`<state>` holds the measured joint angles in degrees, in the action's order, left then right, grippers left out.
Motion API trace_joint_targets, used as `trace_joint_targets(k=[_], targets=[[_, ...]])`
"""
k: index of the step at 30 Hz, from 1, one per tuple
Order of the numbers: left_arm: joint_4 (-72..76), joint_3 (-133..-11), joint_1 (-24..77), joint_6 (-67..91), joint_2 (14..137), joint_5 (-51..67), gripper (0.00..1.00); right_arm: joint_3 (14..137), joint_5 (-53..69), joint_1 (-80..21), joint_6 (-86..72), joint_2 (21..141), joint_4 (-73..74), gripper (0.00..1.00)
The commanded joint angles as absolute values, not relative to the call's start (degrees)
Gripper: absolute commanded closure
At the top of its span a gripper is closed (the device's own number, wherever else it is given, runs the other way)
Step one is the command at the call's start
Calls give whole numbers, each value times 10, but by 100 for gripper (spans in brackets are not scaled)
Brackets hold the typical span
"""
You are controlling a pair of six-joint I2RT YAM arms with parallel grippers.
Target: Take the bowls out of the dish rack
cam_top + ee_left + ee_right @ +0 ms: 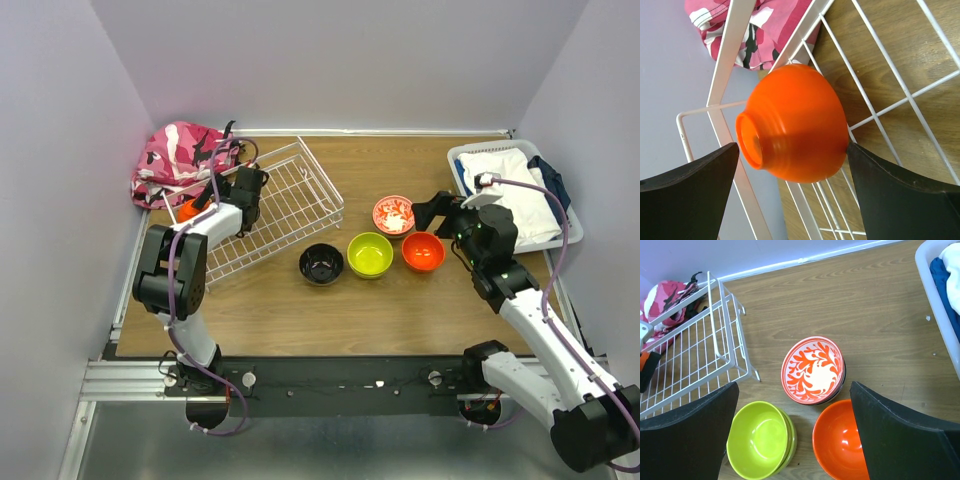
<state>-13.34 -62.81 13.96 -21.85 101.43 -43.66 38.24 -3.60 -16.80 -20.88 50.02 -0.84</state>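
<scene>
The white wire dish rack point(290, 205) lies tilted at the back left. One orange bowl point(800, 130) rests on its side in the rack's far left corner. My left gripper point(792, 150) is open and straddles it, one finger by the foot and the other at the rim. Four places hold bowls on the table: a black-inside bowl point(321, 263), a lime-green stack point(760, 440), an orange bowl point(837, 445) and a white bowl with red pattern point(812, 370) on top of a dark one. My right gripper point(435, 212) hangs open above them, holding nothing.
A pink camouflage bag point(180, 155) lies behind the rack in the back left corner. A white plastic basket of clothes point(510, 190) stands at the back right. Walls close in the table on the left, back and right.
</scene>
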Motion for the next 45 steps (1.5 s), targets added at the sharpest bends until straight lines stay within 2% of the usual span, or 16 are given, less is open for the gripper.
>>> trace_joint_targets(k=[1,5,23,28,30,32,33,35,36,41,44,45], targets=[[-185,-609,123,-205,998,-343,1,378,-50,-170,-201,493,-25,0],[-170,-588,117,-227,971,-316,1,380,-49,-174,-200,493,-25,0],[-43,-565,120,-284,983,-402,1,370,-47,-178,-202,499,-33,0],[-25,-557,126,-280,976,-406,10,370,-46,-178,-203,504,-33,0],[-25,-554,129,-277,973,-401,23,373,-42,-178,-204,505,-32,0],[-27,-551,132,-270,968,-398,29,374,-40,-178,-204,506,-30,0],[-29,-550,134,-267,965,-396,35,374,-40,-178,-205,507,-30,0],[-36,-551,139,-261,958,-395,37,376,-39,-178,-204,510,-27,0],[-39,-551,141,-257,955,-395,42,377,-37,-178,-205,510,-27,0],[-69,-566,158,-226,932,-393,53,382,-24,-178,-207,515,-23,0],[-83,-572,166,-202,924,-394,54,386,-5,-178,-206,521,-24,0],[-86,-576,167,-193,921,-393,58,387,12,-178,-207,524,-23,0]])
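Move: The last orange bowl sits almost between the left hand's open fingers, its middle only about 1 cm ahead, 1 cm left and 2 cm below. The dish rack's middle is some 13 cm to that hand's right, level with it fore and aft; the pink bag is about 10 cm ahead and 2 cm left. The black bowl stands roughly 27 cm right and 11 cm back. From the right hand, the orange bowl is about 52 cm left and 8 cm ahead. The left fingers close by about a quarter and pinch the orange bowl between its foot side and rim. Before that, the open hand backs off some 1.5 cm and sinks 1 cm, then eases forward again about 1 cm, turning slightly clockwise. Once gripping, it keeps hold and draws the bowl about 2 cm to the right and a little up, away from the rack's left end. ##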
